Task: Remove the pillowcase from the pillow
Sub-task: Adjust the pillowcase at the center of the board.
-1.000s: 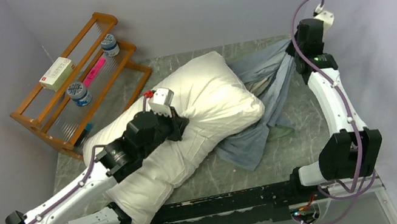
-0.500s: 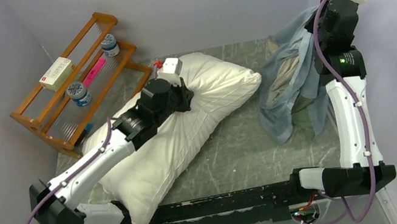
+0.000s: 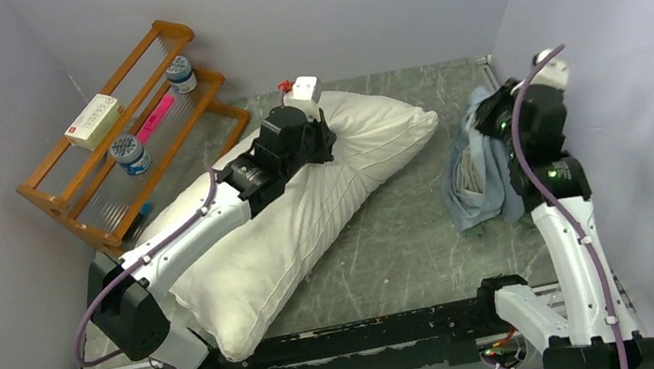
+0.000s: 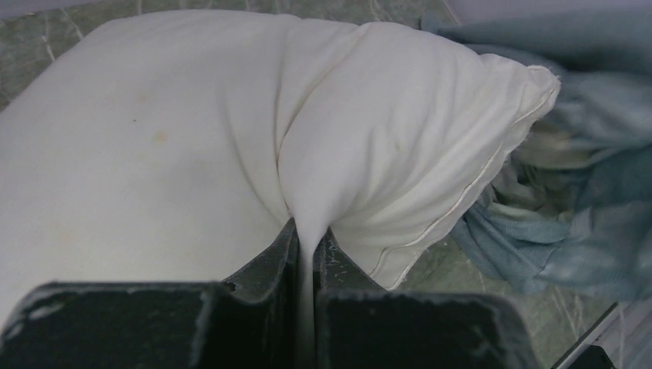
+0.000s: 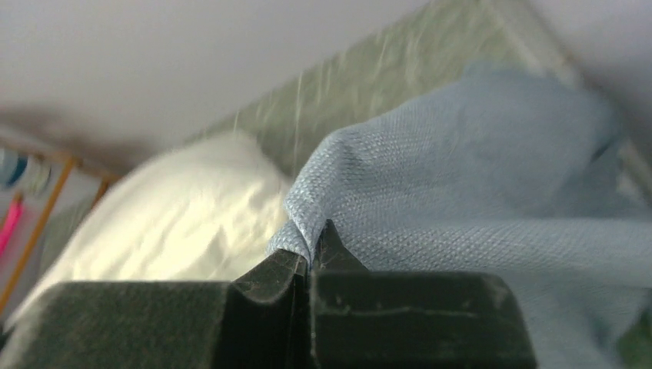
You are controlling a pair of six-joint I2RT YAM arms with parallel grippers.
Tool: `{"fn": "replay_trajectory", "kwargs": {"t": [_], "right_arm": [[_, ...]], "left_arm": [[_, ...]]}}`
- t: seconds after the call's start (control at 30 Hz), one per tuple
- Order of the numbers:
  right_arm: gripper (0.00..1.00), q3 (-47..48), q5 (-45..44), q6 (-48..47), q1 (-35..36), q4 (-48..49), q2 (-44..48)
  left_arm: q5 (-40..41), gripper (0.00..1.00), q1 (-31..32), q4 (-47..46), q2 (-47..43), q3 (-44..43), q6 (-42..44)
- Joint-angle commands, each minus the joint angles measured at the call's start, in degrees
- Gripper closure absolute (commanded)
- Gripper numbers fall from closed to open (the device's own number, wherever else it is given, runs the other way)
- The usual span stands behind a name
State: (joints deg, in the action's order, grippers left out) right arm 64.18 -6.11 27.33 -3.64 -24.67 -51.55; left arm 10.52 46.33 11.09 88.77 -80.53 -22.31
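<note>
The white pillow (image 3: 307, 208) lies bare, slanting across the table from near left to far centre. My left gripper (image 3: 323, 140) is shut on a pinched fold of the pillow (image 4: 192, 123), its jaws (image 4: 307, 240) squeezing white cloth near the far end. The blue-grey pillowcase (image 3: 478, 173) hangs bunched at the right, apart from the pillow, with pale checks showing inside its folds. My right gripper (image 3: 495, 121) is shut on an edge of the pillowcase (image 5: 477, 200), cloth nipped between the jaw tips (image 5: 311, 247). The pillowcase (image 4: 584, 192) also shows past the pillow's corner.
A wooden rack (image 3: 123, 144) at the far left holds two small jars, a white box and a pink item. Grey walls close in on left, back and right. A black rail (image 3: 350, 338) runs along the near edge. Green marbled tabletop (image 3: 402, 232) shows between pillow and pillowcase.
The right arm pulled the pillowcase fully off and now holds it bunched at the right. The left gripper slid with the pillow toward the far centre.
</note>
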Motion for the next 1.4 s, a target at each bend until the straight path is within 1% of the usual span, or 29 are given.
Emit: {"fn": "replay_trajectory", "kwargs": {"t": [0.0,0.13,0.2,0.33,0.43,0.47,0.5,0.53,0.77,0.83,0.87,0.93,1.07,1.2,1.23,1.37], "right_arm": [[1.0,-7.9,10.3,3.8,4.6,-2.1,4.4],[1.0,-14.1,16.2,2.1,6.7,-9.7,10.0],[1.0,-15.7,17.4,1.2,7.7,-13.6,11.8],[0.87,-18.0,23.3,-1.1,8.3,-18.6,13.1],[0.79,-17.8,26.1,-3.4,8.3,-19.8,13.9],[0.76,-17.4,26.2,-4.4,8.3,-19.7,14.6],[0.69,-17.0,25.9,-5.3,8.3,-19.4,15.3],[0.61,-16.3,25.1,-6.2,8.3,-19.1,15.8],[0.31,-12.7,17.6,-11.7,9.3,-19.6,17.6],[0.21,-11.7,12.5,-11.0,9.9,-19.8,18.6],[0.16,-11.4,10.9,-10.2,10.2,-19.6,19.0],[0.1,-11.0,9.1,-9.5,10.5,-18.6,20.1],[0.0,-9.7,4.6,-8.9,11.2,-16.3,21.9],[0.0,-9.9,-0.3,-14.1,12.7,-12.3,25.2],[0.0,-10.8,-2.1,-14.9,13.4,-10.0,27.3],[0.0,-15.0,-11.0,-15.0,14.4,-3.8,34.8]], "left_arm": [[-4.3,0.95,0.1,-15.0,-2.6,2.3,-3.4],[-8.1,0.95,0.2,-16.3,-4.5,6.0,-4.0],[-9.0,0.91,0.4,-16.1,-5.7,8.0,-4.2],[-9.7,0.81,0.4,-16.4,-10.0,12.5,-5.1],[-9.5,0.73,0.4,-15.6,-13.4,15.5,-5.3],[-9.2,0.72,0.4,-14.9,-14.5,16.3,-5.0],[-8.7,0.7,0.4,-14.1,-15.5,16.9,-4.7],[-8.0,0.68,0.4,-13.4,-16.6,17.6,-4.4],[-6.0,0.53,0.4,-11.2,-23.1,22.0,-3.0],[-4.9,0.48,0.3,-9.1,-25.1,23.0,-2.4],[-4.1,0.45,0.3,-8.6,-26.5,23.4,-2.1],[-2.6,0.37,0.3,-7.1,-28.6,24.0,-1.2],[1.7,0.2,0.3,-3.1,-33.6,24.7,1.4],[6.1,0.05,0.3,-0.5,-39.6,26.3,4.3],[7.0,0.04,0.3,0.1,-41.2,26.8,5.1],[10.1,0.04,0.3,1.7,-47.6,28.6,9.4]]}}
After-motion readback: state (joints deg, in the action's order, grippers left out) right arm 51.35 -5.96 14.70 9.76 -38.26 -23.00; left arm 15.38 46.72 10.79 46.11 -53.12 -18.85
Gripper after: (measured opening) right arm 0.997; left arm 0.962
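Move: My left hand still pinches the white pillow, whose middle lies about 13 cm back and 12 cm to its left, roughly 12 cm lower; the bunched pillowcase is some 30 cm to that hand's right and 10 cm back, and the wooden rack about 42 cm left, 4 cm ahead. My right hand still holds the pillowcase, its bulk hanging about 9 cm back, 3 cm left and 15 cm below, with the pillow's middle some 45 cm left and 13 cm back. I swing my right hand down about 14 cm, back and left, tipping the fingers down and turning them counter-clockwise, open to let the pillowcase go, then rise some 10 cm, drifting right. Meanwhile my left hand dips slightly, opens off the pillow and draws left and back, about 17 cm in all, finally rising, both grippers ending wide open. ##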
